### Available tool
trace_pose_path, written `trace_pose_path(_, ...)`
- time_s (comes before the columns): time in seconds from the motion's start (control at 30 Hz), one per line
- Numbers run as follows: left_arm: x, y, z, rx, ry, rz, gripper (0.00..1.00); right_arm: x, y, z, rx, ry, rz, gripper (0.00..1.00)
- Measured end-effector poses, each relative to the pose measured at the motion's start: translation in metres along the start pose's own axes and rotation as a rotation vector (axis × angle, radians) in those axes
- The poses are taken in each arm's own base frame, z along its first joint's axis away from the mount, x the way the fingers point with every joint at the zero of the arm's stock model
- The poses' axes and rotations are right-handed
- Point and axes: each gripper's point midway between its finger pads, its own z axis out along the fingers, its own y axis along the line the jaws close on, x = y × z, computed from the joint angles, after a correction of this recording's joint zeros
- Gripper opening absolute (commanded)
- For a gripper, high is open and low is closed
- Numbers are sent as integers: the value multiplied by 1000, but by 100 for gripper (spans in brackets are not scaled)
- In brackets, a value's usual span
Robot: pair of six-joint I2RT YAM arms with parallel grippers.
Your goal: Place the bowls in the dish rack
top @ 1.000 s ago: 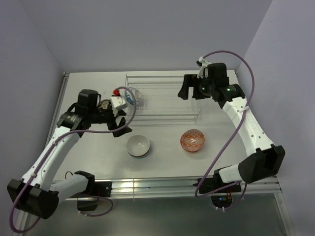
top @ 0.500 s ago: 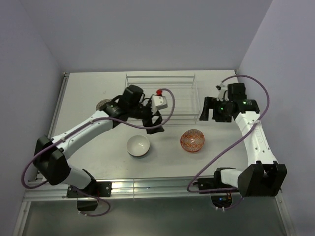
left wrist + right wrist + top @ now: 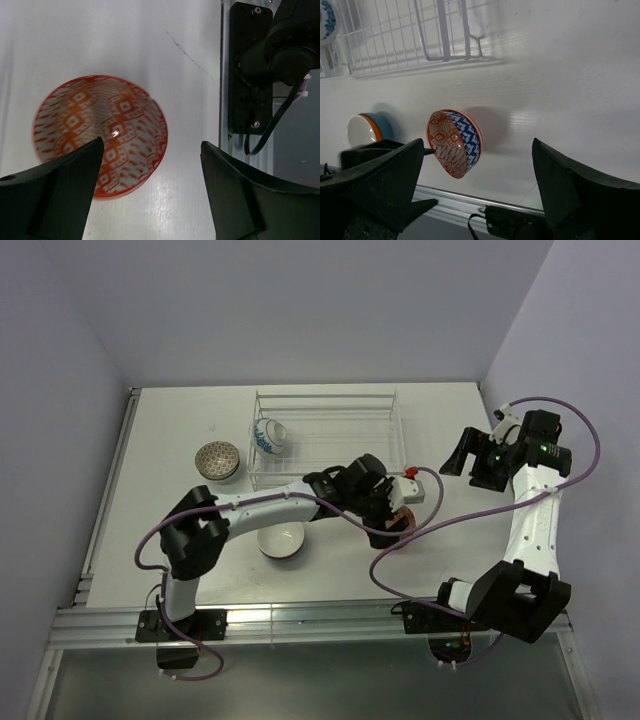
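Note:
The orange-red bowl (image 3: 100, 142) stands on the table, blue on its outside (image 3: 454, 142). My left gripper (image 3: 150, 195) hangs open just above it, its left finger over the bowl and its right finger past the rim. From the top view the left gripper (image 3: 392, 508) hides most of that bowl. The white bowl (image 3: 282, 538) sits near the front. The grey-brown bowl (image 3: 217, 459) is left of the dish rack (image 3: 330, 400). The blue-and-white bowl (image 3: 268, 436) leans in the rack's left end. My right gripper (image 3: 465, 455) is open and holds nothing, right of the rack.
The left arm (image 3: 270, 502) stretches across the table in front of the rack. Its purple cable (image 3: 400, 555) loops near the orange-red bowl. The table's front rail (image 3: 470, 200) runs below both bowls in the right wrist view. Walls close in the back and both sides.
My left arm swung right from the rack's left end to above the orange-red bowl. My right arm pulled away from the rack's far right corner, toward the right and nearer.

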Motion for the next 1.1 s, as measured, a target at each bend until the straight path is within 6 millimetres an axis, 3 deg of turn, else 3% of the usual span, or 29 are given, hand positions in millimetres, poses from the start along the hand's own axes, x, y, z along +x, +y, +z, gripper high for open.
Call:
trace_pose_path(0.17,17,-12,34,36,47,-29,81,-4,2,-2,-31,-18,30,96)
trace_pose_path(0.33,28,-8,46,32,66,-58,79,-5,6,-2,-50,-23,45,98)
trace_pose_path(0.5,25,-5,54,21,54,-81,74,-8,8,-1,-61,-32,43,98)
trace_pose_path(0.8,23,-2,65,20,53,-92,58,-10,8,-1,-65,-42,40,98)
trace_pose_path(0.93,23,-2,64,20,57,-95,41,-11,8,-1,-65,-45,39,98)
trace_pose_path(1.1,26,-6,64,30,71,-112,33,-11,9,-1,-68,-47,37,98)
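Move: The orange bowl lies about 4 cm ahead of the left gripper and 4 cm to its right, its middle some 9 cm below. The white bowl is roughly 24 cm to that gripper's left and 1 cm ahead; the dish rack's middle is about 29 cm ahead and 13 cm left, both some 9 cm below. From the right gripper, the orange bowl lies about 6 cm back, 17 cm left and 15 cm down. Bring the left gripper down about 5 cm and some 4 cm to the right, easing back slightly, quickly at first and then almost stopping, to the orange bowl's near rim. Put one finger inside the bowl and the other outside on the side nearest the base, then close from wide open to about a third so the rim sits between the fingers, with the wrist nearly unturned. ##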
